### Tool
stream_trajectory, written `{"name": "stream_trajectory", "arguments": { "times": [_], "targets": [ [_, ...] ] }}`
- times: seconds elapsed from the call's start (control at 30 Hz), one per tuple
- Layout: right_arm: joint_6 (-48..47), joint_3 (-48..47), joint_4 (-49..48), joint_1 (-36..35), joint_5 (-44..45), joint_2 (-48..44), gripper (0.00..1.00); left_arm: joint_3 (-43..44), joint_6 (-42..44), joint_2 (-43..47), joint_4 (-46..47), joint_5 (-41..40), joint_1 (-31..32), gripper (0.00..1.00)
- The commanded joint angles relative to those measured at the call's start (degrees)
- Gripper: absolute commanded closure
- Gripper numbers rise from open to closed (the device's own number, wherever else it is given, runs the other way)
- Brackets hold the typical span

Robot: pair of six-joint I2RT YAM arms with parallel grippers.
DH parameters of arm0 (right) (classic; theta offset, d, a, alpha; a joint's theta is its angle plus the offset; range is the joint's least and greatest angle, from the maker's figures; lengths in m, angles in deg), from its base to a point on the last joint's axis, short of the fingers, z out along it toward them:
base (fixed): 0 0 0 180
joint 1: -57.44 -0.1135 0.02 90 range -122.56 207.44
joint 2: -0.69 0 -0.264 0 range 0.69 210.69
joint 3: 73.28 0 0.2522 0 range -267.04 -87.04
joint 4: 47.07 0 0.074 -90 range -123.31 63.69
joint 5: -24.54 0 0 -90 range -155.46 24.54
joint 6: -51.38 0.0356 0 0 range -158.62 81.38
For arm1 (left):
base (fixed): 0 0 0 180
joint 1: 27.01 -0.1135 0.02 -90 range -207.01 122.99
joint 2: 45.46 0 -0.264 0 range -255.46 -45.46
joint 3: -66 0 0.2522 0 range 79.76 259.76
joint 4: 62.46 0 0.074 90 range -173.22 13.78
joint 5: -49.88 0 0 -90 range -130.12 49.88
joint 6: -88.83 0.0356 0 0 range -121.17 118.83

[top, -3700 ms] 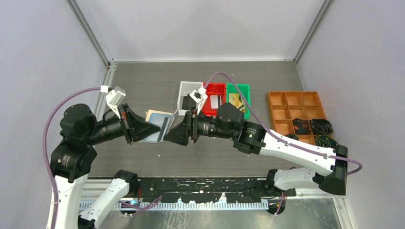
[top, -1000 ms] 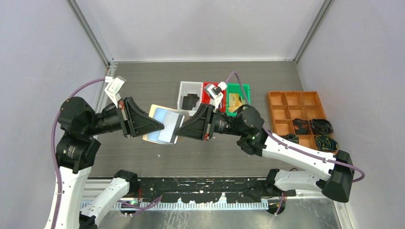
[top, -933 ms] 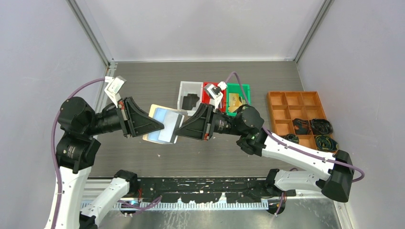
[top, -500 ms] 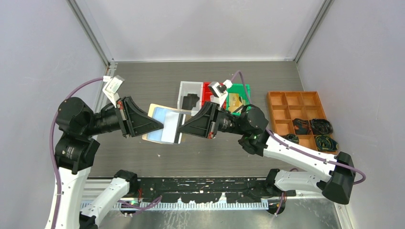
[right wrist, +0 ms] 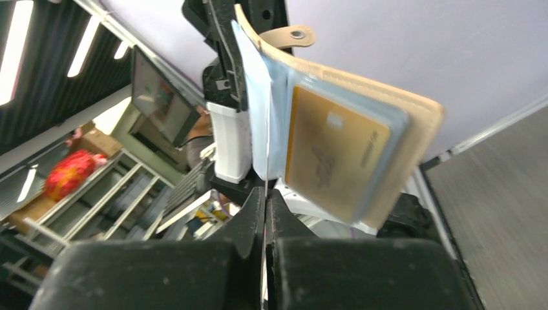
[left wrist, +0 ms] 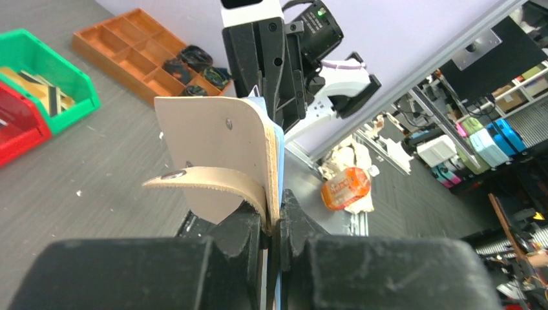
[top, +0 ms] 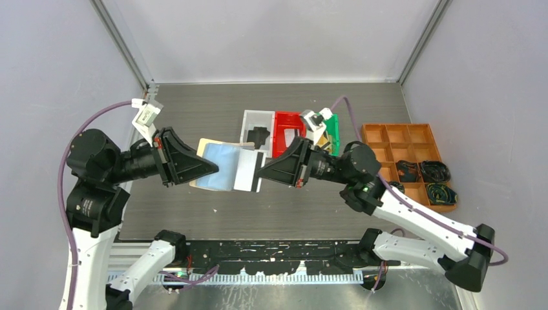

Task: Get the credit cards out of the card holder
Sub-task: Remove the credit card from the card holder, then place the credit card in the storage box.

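The beige card holder (top: 208, 150) hangs open above the table, and my left gripper (top: 214, 170) is shut on its left edge. In the left wrist view its tan cover (left wrist: 213, 148) stands straight up from the left gripper (left wrist: 274, 223), and its snap tab curves out to the left. A white-grey credit card (top: 247, 169) with a dark stripe sticks out of the holder's right side, pinched by my shut right gripper (top: 260, 173). In the right wrist view that card (right wrist: 266, 152) is edge-on in the right gripper (right wrist: 266, 201). A gold card (right wrist: 333, 152) sits in a clear sleeve.
Behind the grippers stand a white bin (top: 249, 121) with a black thing (top: 259, 136) in it, a red bin (top: 289, 124) and a green bin (top: 332, 127). An orange compartment tray (top: 388, 139) with dark items is at the right.
My right gripper has drawn back to the right with its jaws shutting, and the white-grey card now sticks farther out of the holder. The left arm and holder shifted slightly.
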Motion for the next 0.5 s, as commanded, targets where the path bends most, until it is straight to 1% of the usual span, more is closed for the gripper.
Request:
{"name": "stream_trajectory", "arguments": {
  "times": [0.0, 0.1, 0.23, 0.33, 0.47],
  "targets": [
    [-6.08, -2.54, 13.81, 4.24, 1.50, -6.62, 0.99, 5.85, 13.31, -1.44, -8.71, -1.51, -0.28, 1.00],
    [-8.98, -4.59, 23.48, 7.85, 2.40, -8.43, 0.99, 8.21, 23.16, -1.80, -15.40, -5.61, -0.28, 1.00],
    [-11.51, -7.42, 34.57, 13.88, 4.86, -8.42, 0.99, 9.71, 33.06, -1.75, -20.65, -11.97, -0.24, 1.00],
    [-13.66, -9.77, 40.67, 16.84, 7.97, -5.69, 0.99, 9.46, 35.92, -1.27, -22.23, -13.68, -0.28, 1.00],
    [-20.01, -13.89, 48.96, 20.50, 13.75, 1.81, 1.00, 8.91, 35.82, -0.20, -22.11, -13.34, -0.28, 1.00]
  ]
}}
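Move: Under and beyond the right hand, which already pinches the white card by its black-striped end, the red box lies about 22 cm ahead, 7 cm right and 40 cm down. From that hand, the white box is as far ahead, 2 cm left; the green box as far ahead, 17 cm right; the holder hangs level, some 8 cm left and 1 cm ahead. From the left hand, the red box is about 21 cm ahead, 15 cm right and 42 cm down. Carrying the white card off from the holder, the right hand first draws right, then sweeps mainly forward towards the red box, about 11 cm forward and 6 right in all, sinking 5 late on. It keeps its pinch while its fingers swing some 25 degrees clockwise and tip down. The left hand keeps the holder, easing down, forward and left by 2 to 3 cm each, fingertips dipping. ##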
